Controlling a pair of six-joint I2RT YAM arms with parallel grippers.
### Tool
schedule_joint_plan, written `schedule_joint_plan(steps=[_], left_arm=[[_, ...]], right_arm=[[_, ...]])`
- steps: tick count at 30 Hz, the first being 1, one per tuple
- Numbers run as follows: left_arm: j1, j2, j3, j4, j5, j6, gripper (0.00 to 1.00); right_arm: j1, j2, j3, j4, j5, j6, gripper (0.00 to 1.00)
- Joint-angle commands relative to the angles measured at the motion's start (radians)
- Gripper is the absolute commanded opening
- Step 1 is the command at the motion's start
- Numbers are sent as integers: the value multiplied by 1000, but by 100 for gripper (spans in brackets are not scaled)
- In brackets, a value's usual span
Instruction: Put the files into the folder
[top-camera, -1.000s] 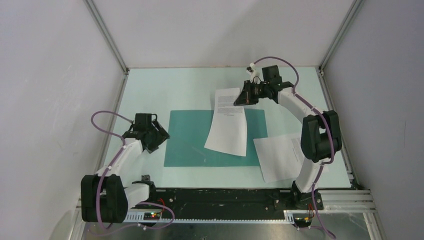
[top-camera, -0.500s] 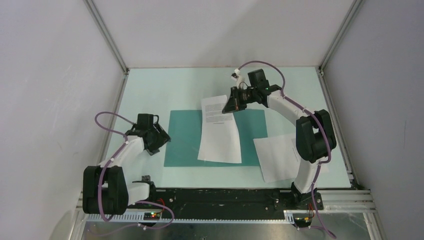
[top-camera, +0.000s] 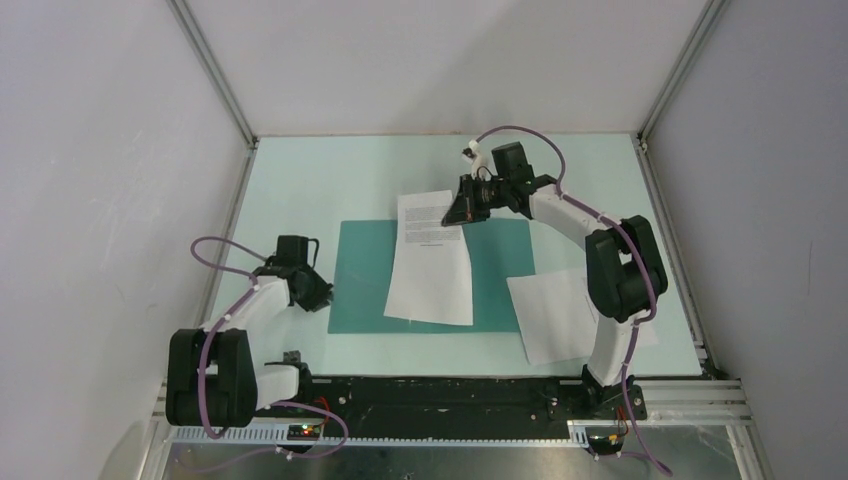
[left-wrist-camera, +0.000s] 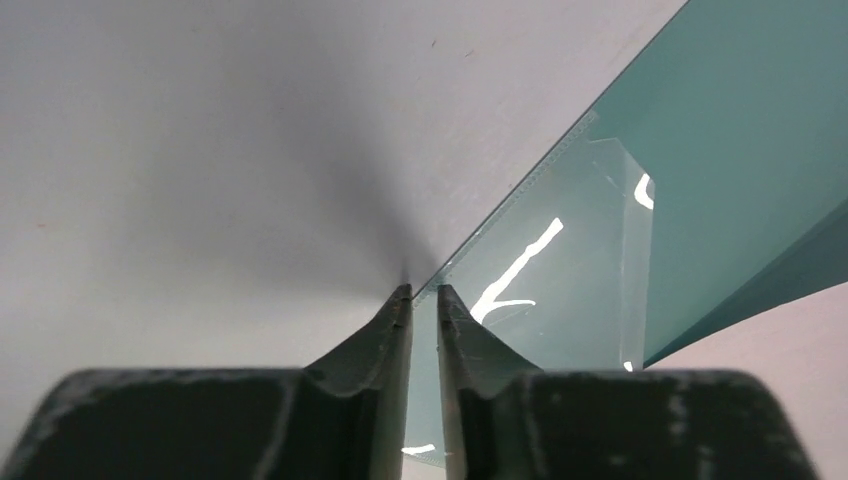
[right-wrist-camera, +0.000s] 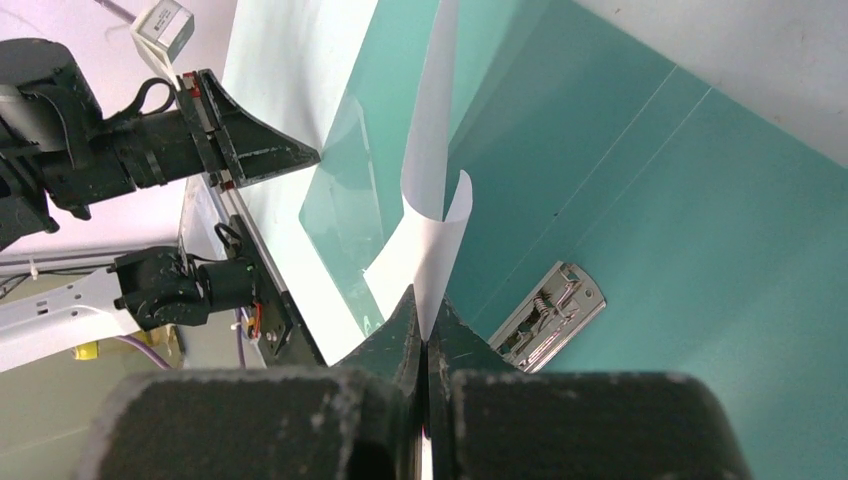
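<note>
The teal folder (top-camera: 360, 290) lies flat mid-table. My right gripper (top-camera: 463, 208) is shut on the far end of one white file (top-camera: 432, 265), which lies lengthwise across the folder's middle. In the right wrist view the sheet (right-wrist-camera: 430, 235) curls up from between my closed gripper (right-wrist-camera: 424, 325), above the teal folder (right-wrist-camera: 650, 200) and its metal clip (right-wrist-camera: 551, 315). The second file (top-camera: 558, 315) lies flat to the folder's right. My left gripper (top-camera: 318, 292) is at the folder's left edge; in the left wrist view it (left-wrist-camera: 423, 292) is pinched on the thin folder edge (left-wrist-camera: 560, 260).
Aluminium frame posts and white walls bound the table on the left, right and back. A black rail (top-camera: 440, 400) with the arm bases runs along the near edge. The left arm (right-wrist-camera: 150, 150) shows in the right wrist view.
My right gripper has dragged the held sheet leftward and straightened it over the folder. My left gripper has moved nearer along the folder's left edge and closed on it.
</note>
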Motion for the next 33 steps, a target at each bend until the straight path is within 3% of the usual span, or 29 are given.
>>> schedule_joint_plan(steps=[1, 5, 23, 33], left_arm=[[11, 18, -11, 21, -10, -45, 12], [11, 39, -11, 23, -12, -57, 1], [10, 74, -16, 22, -21, -60, 0], [10, 79, -14, 22, -16, -55, 0]], right_arm=[[10, 4, -15, 73, 14, 25, 0], [28, 19, -18, 102, 28, 43, 0], [83, 81, -8, 267, 81, 186, 0], [137, 173, 105, 221, 64, 179, 0]])
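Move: The right hand, still pinching the far edge of the file, has the folder's clear corner pocket about 20 cm to its left, 16 cm back and 14 cm below. The file's near-left corner hangs about 13 cm left and 18 cm back of that hand, and the metal clip lies roughly 8 cm back and 1 cm right. From the left hand, down at the folder's left edge, the pocket's middle is about 5 cm right and 2 cm back, the file corner 13 cm right and 4 cm back. Carry the right gripper about 6 cm to the left with its grip kept on the file, almost level at first and then sinking some 3.5 cm, mostly near the end, so the file's near-left corner is drawn towards the clear pocket. Meanwhile shut the left fingers fully at the folder's left edge beside the pocket, easing that hand about 1 cm forward and keeping it low, seeming to bear on the edge. ##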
